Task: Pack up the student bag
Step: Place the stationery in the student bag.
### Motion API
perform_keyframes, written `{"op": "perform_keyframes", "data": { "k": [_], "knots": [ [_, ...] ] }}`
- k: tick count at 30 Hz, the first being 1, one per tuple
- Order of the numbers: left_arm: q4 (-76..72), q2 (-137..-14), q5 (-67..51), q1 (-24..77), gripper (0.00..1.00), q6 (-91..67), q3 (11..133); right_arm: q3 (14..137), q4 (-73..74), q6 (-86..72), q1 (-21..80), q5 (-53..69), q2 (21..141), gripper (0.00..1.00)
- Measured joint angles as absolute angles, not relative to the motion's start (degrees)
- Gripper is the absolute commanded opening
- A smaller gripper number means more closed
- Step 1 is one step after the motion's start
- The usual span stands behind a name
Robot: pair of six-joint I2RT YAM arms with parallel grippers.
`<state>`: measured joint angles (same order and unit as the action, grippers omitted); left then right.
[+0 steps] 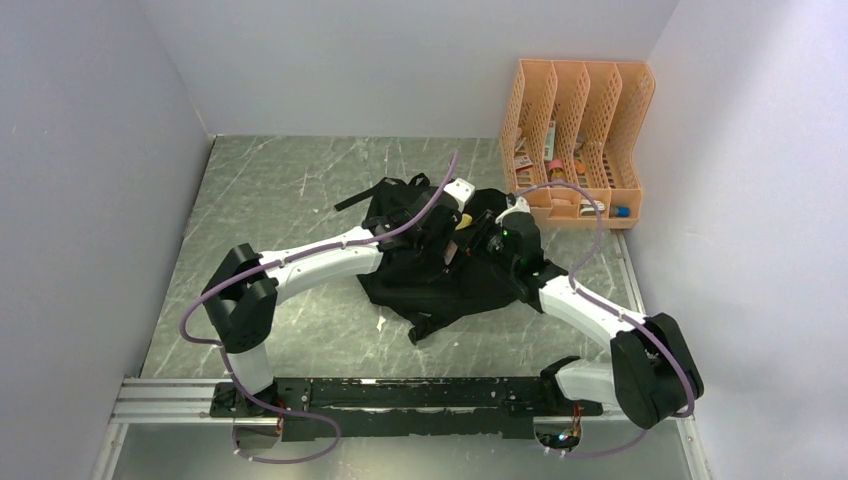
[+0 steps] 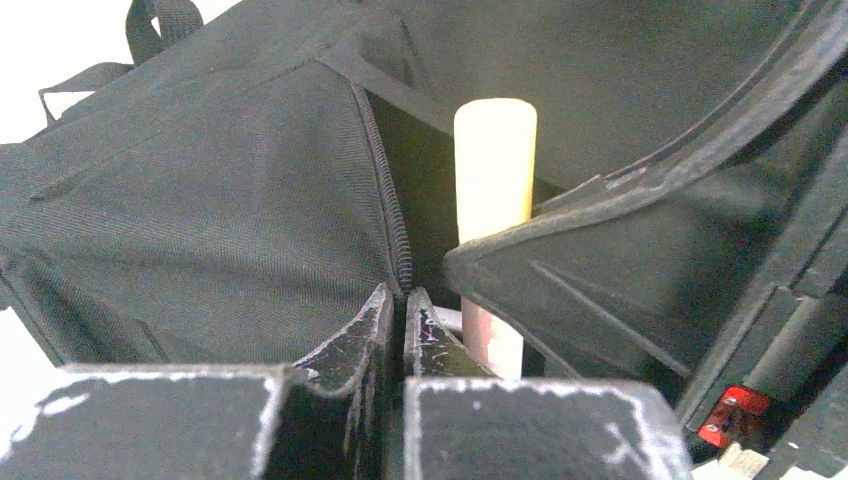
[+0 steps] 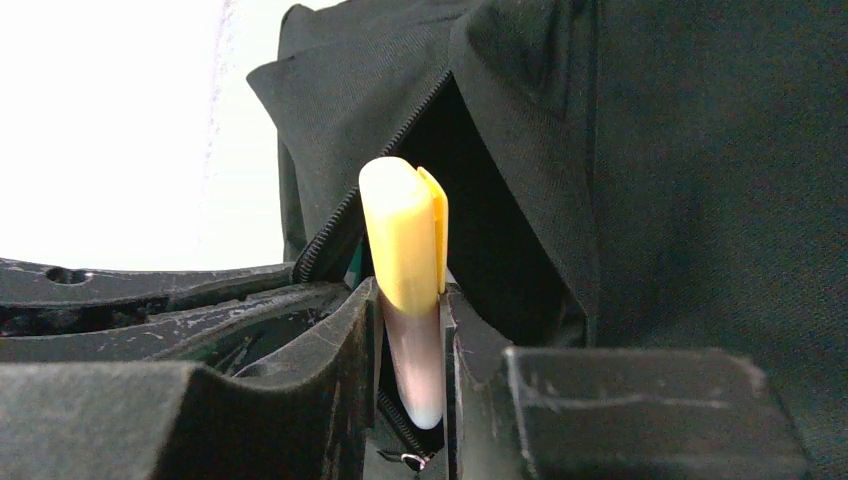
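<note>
The black student bag (image 1: 430, 285) lies in the middle of the table with its zip opening facing up. My left gripper (image 1: 447, 215) (image 2: 397, 300) is shut on the zip edge of the student bag (image 2: 200, 200), holding the opening apart. A marker with a yellow cap and pale barrel (image 3: 403, 230) is pinched upright in my right gripper (image 1: 487, 232) (image 3: 410, 300). Its barrel end points into the dark opening of the student bag (image 3: 650, 180). The left wrist view shows the same marker (image 2: 494, 170) beside a right finger (image 2: 600, 290). The inside of the bag is dark and hidden.
An orange slotted file organiser (image 1: 575, 140) stands at the back right, with several small items in its slots. Grey walls close in the table on three sides. The bag's straps (image 1: 385, 195) spread toward the back left.
</note>
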<state>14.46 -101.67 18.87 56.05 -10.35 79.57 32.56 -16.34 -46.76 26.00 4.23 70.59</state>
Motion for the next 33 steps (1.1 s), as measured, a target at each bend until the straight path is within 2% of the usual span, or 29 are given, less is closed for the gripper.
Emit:
{"op": "perform_keyframes", "data": {
  "k": [13, 16, 21, 28, 33],
  "knots": [
    [14.5, -101.5, 18.9, 56.1, 0.05, -10.5, 79.6, 32.6, -16.1, -47.8, 26.5, 10.5, 75.2, 0.00],
    [14.6, -101.2, 18.9, 56.1, 0.05, -10.5, 79.6, 32.6, -16.6, -47.9, 26.5, 11.8, 76.8, 0.07],
    [15.1, -100.8, 18.9, 56.1, 0.05, -10.6, 79.6, 32.7, -17.0, -48.1, 26.6, 13.2, 79.1, 0.30],
    [15.4, -99.7, 18.9, 56.1, 0.05, -10.9, 79.2, 33.0, -18.0, -48.5, 26.8, 14.0, 79.2, 0.45],
    [15.4, -99.5, 18.9, 56.1, 0.05, -11.0, 79.1, 33.5, -17.3, -48.2, 26.9, 13.6, 78.0, 0.47]
  ]
}}
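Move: My right hand holds the yellow highlighter. The open bag pocket it is bound for is about 5 cm below, 2 cm to the left and 1 cm back. The zip edge in my left fingers is some 4 cm left of my right hand, 2 cm back and 1 cm lower, the zip pull 5 cm back, 2 cm left and 5 cm down. From my left hand the pocket lies 2 cm right, 1 cm ahead and 4 cm down. I sink my right hand about 4.5 cm into the pocket mouth, drifting some 3 cm left and 2 cm back while the fingers tip further down and turn roughly 10 degrees counter-clockwise. At the bottom I open them and let go of the highlighter, then start back up by 1.5 cm. My left hand keeps its pinch on the zip edge and lifts about 1 cm. ##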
